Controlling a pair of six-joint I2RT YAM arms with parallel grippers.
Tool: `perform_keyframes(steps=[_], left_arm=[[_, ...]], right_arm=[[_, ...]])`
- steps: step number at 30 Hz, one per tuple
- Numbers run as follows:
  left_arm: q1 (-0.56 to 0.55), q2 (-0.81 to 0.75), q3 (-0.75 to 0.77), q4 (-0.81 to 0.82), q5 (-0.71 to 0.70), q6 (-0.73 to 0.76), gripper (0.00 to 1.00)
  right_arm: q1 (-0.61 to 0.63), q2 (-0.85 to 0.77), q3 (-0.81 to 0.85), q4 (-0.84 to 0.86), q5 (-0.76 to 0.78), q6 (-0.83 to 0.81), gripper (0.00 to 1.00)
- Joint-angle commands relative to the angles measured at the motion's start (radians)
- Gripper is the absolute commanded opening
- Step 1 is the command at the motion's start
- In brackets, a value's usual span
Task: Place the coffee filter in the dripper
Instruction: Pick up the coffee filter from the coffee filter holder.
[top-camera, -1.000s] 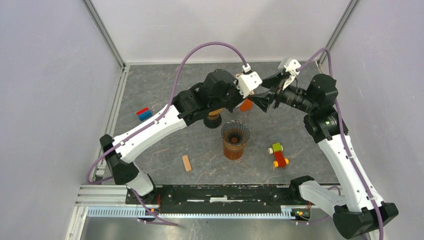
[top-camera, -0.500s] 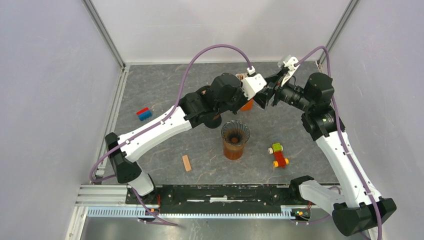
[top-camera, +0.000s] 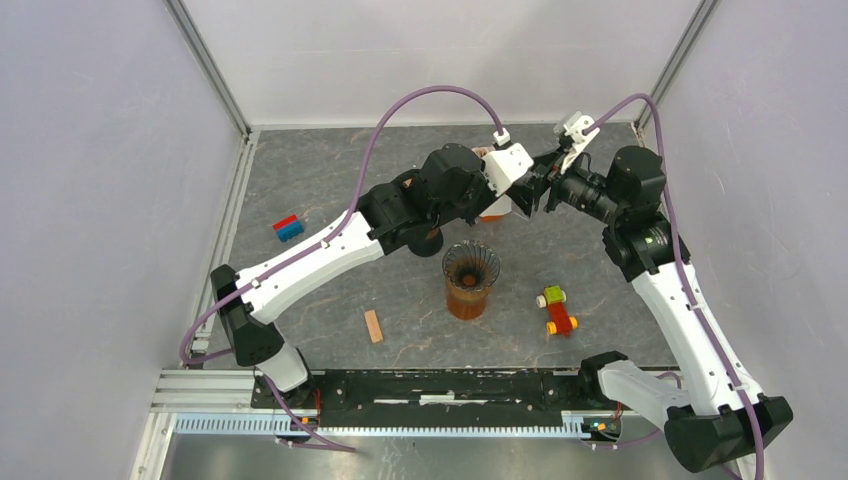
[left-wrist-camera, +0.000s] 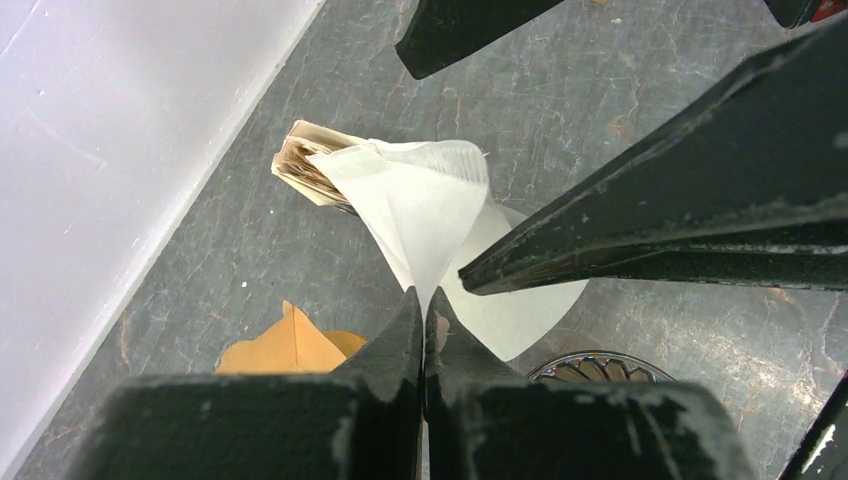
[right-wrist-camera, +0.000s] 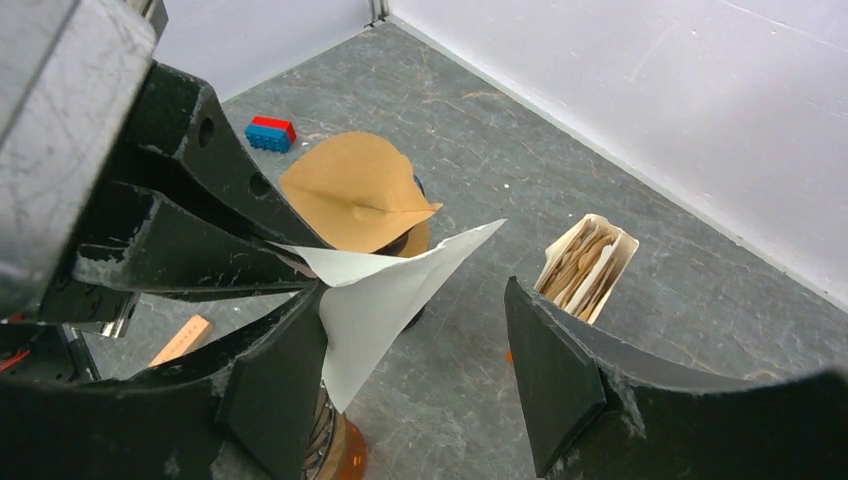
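My left gripper (left-wrist-camera: 422, 300) is shut on the tip of a white paper coffee filter (left-wrist-camera: 430, 210), which hangs in the air at the back of the table (top-camera: 300, 160). My right gripper (right-wrist-camera: 415, 320) is open around it. Its left finger (right-wrist-camera: 270, 390) lies against the paper and its right finger (right-wrist-camera: 560, 380) stands well apart. From above, both grippers meet at the white filter (top-camera: 521, 205). The dripper (top-camera: 470, 266), ribbed and dark, sits on an amber glass just in front of them. Its rim (left-wrist-camera: 595, 365) shows below the filter.
A holder of stacked filters (right-wrist-camera: 585, 265) stands behind the grippers. A brown filter (right-wrist-camera: 350, 190) rests on a black stand to the left. A blue and red block (top-camera: 288, 227), a wooden block (top-camera: 373, 326) and a toy car (top-camera: 556, 310) lie on the table.
My left gripper has held the white filter where it was. The right gripper's fingers now straddle the paper.
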Motion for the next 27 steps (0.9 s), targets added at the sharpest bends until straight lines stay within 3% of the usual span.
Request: perform_keyframes(steps=[1,13,27], left_arm=[[-0.009,-0.010,0.027,0.038,-0.002,-0.039,0.02],[-0.009,-0.041,-0.023,0.031,0.118,0.014,0.02],[-0.009,0.013,0.076,0.015,0.053,-0.030,0.03]], right_arm=[[-0.001,-0.020,0.047,-0.022,0.018,-0.077,0.70],[0.002,-0.015,0.100,-0.071,0.061,-0.182,0.60],[0.011,-0.022,0.019,-0.031,0.044,-0.140,0.41]])
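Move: The white coffee filter is pinched in my left fingertips, its middle about 2 cm ahead, 3 cm right and 2 cm below that hand. From my open right hand it lies some 3 cm to the left, level fore-and-aft and 3 cm lower. The coffee filter holder stands roughly 8 cm ahead of my left hand, 25 cm down; the ribbed dripper sits about 10 cm back, 4 cm left and 18 cm down. I bring the fingers of my right hand together around the free edge of the filter, from wide open to a bit under half, while that hand rises about 1.5 cm, shifts a centimetre right and rolls and tips up some 10 degrees, then sinks a little. My left hand keeps its pinch and eases about 2 cm back, right and down, bringing the paper along, one right finger seeming to brush it. ##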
